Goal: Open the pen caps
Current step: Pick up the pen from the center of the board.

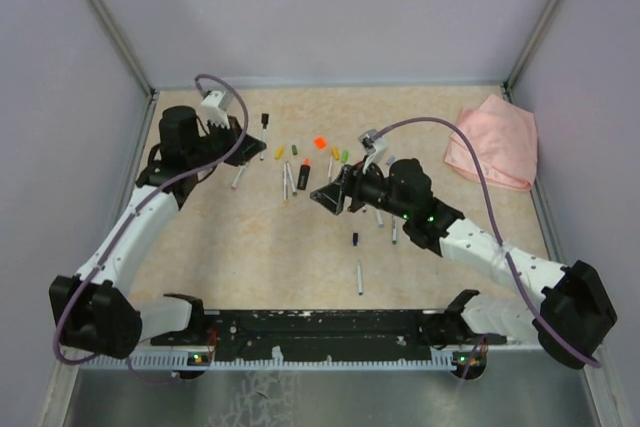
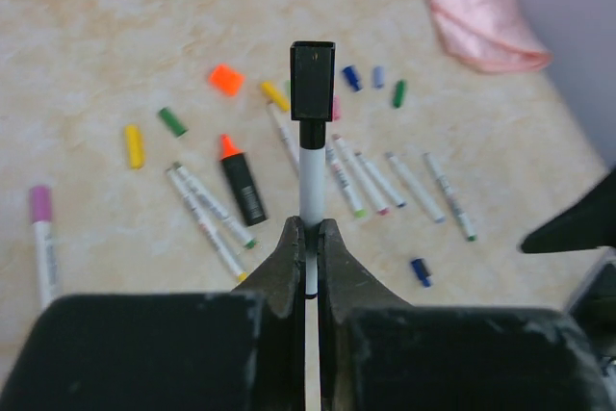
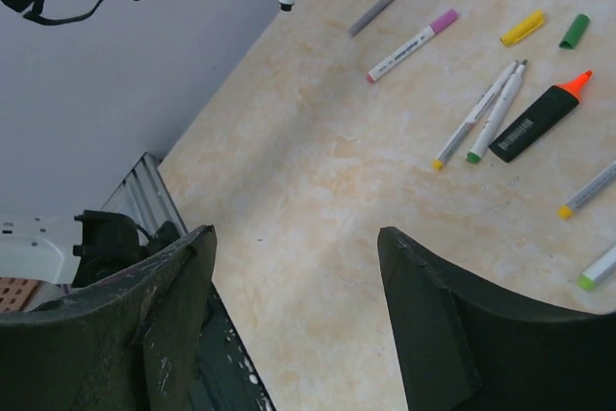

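My left gripper [image 2: 310, 238] is shut on the white barrel of a pen [image 2: 310, 180], which it holds up off the table. The pen's black cap [image 2: 313, 79] sits on the far end. In the top view this gripper [image 1: 247, 142] hangs over the far left of the table. My right gripper [image 1: 322, 198] is open and empty at mid-table, pointing left toward it, its jaws [image 3: 294, 238] wide apart. Loose pen caps lie on the table: orange [image 2: 226, 79], green [image 2: 172, 121], yellow [image 2: 134, 145] and blue [image 2: 420, 271].
Several uncapped white pens [image 2: 375, 180] and a black highlighter [image 2: 241, 185] lie mid-table. A purple-capped pen [image 2: 43, 238] lies apart at the left. A pink cloth [image 1: 492, 142] is bunched at the far right. One pen [image 1: 360, 277] lies near the front rail.
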Controlling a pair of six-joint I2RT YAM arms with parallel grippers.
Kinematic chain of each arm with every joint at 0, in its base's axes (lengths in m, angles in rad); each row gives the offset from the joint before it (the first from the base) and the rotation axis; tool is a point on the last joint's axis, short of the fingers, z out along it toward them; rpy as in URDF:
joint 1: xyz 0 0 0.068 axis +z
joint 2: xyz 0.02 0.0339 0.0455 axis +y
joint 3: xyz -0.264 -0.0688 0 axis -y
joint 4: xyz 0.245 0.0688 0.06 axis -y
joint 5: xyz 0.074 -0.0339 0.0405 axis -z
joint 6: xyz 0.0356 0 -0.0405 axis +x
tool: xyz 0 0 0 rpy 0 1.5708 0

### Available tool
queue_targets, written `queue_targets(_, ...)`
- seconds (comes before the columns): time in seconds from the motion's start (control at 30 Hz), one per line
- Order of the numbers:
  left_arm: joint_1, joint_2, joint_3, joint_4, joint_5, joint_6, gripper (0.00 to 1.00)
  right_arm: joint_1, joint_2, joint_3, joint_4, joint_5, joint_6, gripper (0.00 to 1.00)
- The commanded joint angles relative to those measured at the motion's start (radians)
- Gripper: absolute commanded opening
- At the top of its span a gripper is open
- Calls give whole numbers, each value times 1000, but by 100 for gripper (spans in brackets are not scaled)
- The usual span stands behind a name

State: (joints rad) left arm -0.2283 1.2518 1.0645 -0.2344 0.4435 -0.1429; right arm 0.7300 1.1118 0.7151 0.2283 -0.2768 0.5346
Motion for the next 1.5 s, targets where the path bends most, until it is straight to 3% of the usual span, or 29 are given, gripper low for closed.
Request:
queue_targets(0.0, 3, -80, -130, 439, 269, -370, 0, -7, 24, 66, 155, -30, 67, 68)
queue_targets(0.17, 0, -84, -309, 963, 378, -766, 0, -6, 34, 80, 242, -8, 125, 68)
queue_targets(0.27, -7, -67, -334, 1096, 385, -874, 0, -4, 51, 112, 233, 1, 139, 68)
queue_targets(0.6, -84, -71, -333, 1114, 361, -889, 0, 41, 150, 267, 150, 8, 117, 59)
queue_targets(0.87, -151, -57, -318, 1110, 339, -867, 0, 62, 173, 319, 72, 24, 88, 45)
queue_targets(1.03, -159, -44, -312, 1109, 346, -867, 0, 65, 164, 323, 58, 26, 76, 29)
queue_targets(1.13, -162, -36, -306, 1107, 351, -871, 0, 65, 161, 323, 56, 24, 75, 7)
queue_targets(1.17, -162, -34, -306, 1107, 352, -871, 2, 66, 159, 325, 54, 23, 73, 0)
queue_targets(1.37, -155, -57, -261, 1001, 334, -816, 47, 66, 137, 305, 42, 0, 68, 0)
queue_targets(1.47, -123, -82, -217, 903, 328, -751, 64, 66, 113, 278, 70, -44, 49, 0)
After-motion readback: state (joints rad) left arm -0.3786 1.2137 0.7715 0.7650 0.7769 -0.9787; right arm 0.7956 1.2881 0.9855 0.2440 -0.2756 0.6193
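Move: The left hand already holds the black-capped pen upright by its lower end, the pen's middle some 4 cm above its fingers. The open right gripper, where the pen is going, waits about 12 cm back and 15 cm right of the left hand, nearly level. From the right hand the pen is 12 cm ahead, 15 cm left and 4 cm up. On the table 22 cm below the right hand, the black highlighter lies roughly 18 cm ahead and 5 cm left, with a pair of uncapped pens 4 cm left of it. Back, right and up, nearly 10 cm each way, the left hand carries the pen towards the right gripper, rolling its left side down some 40 degrees and swinging clockwise. The right hand rises about 7 cm and goes 5 cm left to meet the pen, then closes and pinches its lower end; only after that do the left fingers open wide and let go. ##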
